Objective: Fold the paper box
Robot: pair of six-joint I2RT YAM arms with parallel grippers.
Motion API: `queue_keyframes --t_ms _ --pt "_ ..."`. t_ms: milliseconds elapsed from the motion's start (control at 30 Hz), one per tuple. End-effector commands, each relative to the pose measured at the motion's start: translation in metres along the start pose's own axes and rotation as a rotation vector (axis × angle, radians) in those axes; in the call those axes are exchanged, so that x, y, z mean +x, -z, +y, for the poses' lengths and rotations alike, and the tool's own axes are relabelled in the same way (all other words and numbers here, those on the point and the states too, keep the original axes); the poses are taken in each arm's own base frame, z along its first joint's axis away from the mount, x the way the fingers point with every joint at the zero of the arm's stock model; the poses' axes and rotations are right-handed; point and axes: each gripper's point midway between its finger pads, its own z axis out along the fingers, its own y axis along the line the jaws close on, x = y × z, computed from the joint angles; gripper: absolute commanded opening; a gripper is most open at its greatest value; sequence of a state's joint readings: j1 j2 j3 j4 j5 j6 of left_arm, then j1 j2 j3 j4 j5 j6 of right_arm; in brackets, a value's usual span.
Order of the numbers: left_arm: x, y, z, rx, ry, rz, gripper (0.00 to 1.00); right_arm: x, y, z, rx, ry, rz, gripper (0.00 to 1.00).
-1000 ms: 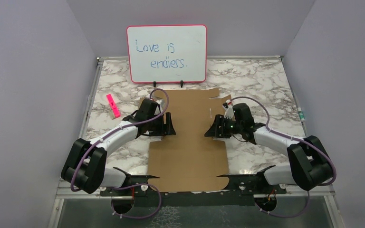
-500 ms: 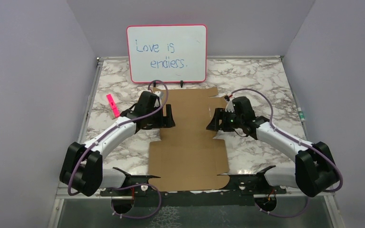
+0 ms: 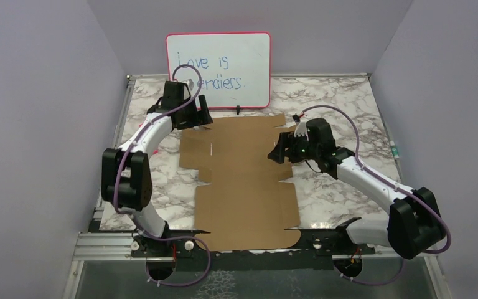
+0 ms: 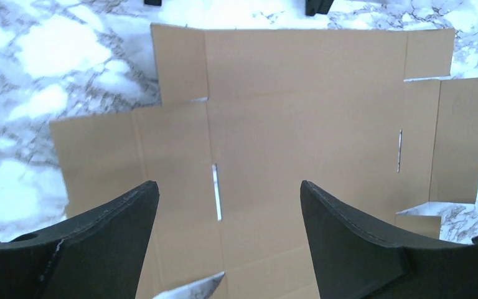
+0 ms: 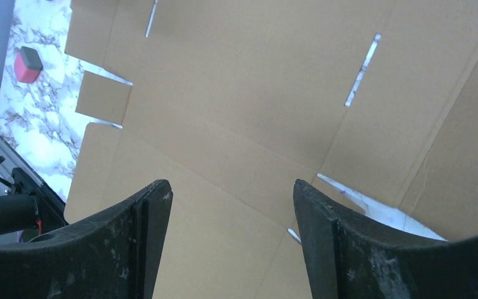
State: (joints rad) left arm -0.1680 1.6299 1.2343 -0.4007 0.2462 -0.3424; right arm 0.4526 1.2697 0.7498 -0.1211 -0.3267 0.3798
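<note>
The paper box is a flat brown die-cut cardboard sheet point(image 3: 243, 177) with flaps and slots, lying on the marble table. My left gripper point(image 3: 201, 119) hangs open and empty above the sheet's far left corner, close to the whiteboard. In the left wrist view the sheet point(image 4: 305, 118) lies well below the open left gripper point(image 4: 229, 190). My right gripper point(image 3: 278, 153) is open and empty over the sheet's right side flap. In the right wrist view the open right gripper point(image 5: 232, 187) hovers well above the sheet point(image 5: 236, 93).
A pink-framed whiteboard point(image 3: 218, 70) stands at the back, just behind the left gripper. A pink highlighter point(image 5: 28, 64) lies left of the sheet, mostly hidden by the left arm in the top view. A small marker point(image 3: 394, 150) lies at the table's right edge.
My left arm has swung back and to the left, off the sheet's left flap, which now lies uncovered and flat. My right gripper has shifted slightly toward the back.
</note>
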Motion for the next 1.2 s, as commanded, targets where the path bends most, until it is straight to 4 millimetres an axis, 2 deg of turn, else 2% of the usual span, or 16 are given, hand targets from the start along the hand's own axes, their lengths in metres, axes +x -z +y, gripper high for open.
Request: queue_keyframes --t_ms 0,133,267,500,600,733,867,933,1167 --pt "-0.019 -0.030 -0.005 0.060 -0.011 0.040 0.84 -0.020 -0.005 0.011 -0.063 0.073 -0.085 0.77" --pt "-0.032 -0.063 0.015 0.021 0.004 0.073 0.79 -0.025 -0.009 0.010 -0.070 0.117 -0.119 0.77" --pt "-0.040 -0.084 0.033 -0.012 0.004 0.083 0.69 -0.028 -0.012 0.011 -0.089 0.176 -0.139 0.77" --pt "-0.043 -0.098 0.044 -0.029 -0.026 0.094 0.57 -0.030 -0.020 0.011 -0.109 0.212 -0.145 0.77" --pt "-0.040 -0.106 0.043 -0.008 -0.033 0.114 0.43 -0.028 -0.025 0.007 -0.104 0.216 -0.150 0.77" --pt "-0.033 -0.108 0.035 0.038 -0.021 0.138 0.30 -0.030 -0.031 0.002 -0.083 0.223 -0.142 0.77" --pt "-0.028 -0.106 0.039 0.024 -0.020 0.137 0.27 -0.039 -0.033 0.006 -0.093 0.237 -0.154 0.77" --pt "-0.025 -0.106 0.038 0.031 -0.010 0.135 0.22 -0.045 -0.032 0.009 -0.100 0.245 -0.169 0.77" --pt "-0.022 -0.095 0.021 0.080 -0.067 0.076 0.04 -0.065 -0.030 0.013 -0.090 0.297 -0.193 0.77"
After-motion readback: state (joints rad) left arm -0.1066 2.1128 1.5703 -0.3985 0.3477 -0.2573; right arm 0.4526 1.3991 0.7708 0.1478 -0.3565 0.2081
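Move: The paper box's small far-left flap lies about 9 cm ahead of the left hand, 2 cm to its right and 11 cm below. The left slot is some 10 cm nearer the robot than the flap and 2 cm farther right; the whiteboard's left foot stands about 5 cm beyond the flap and 2 cm left. From the right hand the flap is roughly 21 cm ahead, 24 cm left and 10 cm below. Left hand goes 8 cm forward, 9 down and pinches the far-left flap; open right hand advances 5 cm. ##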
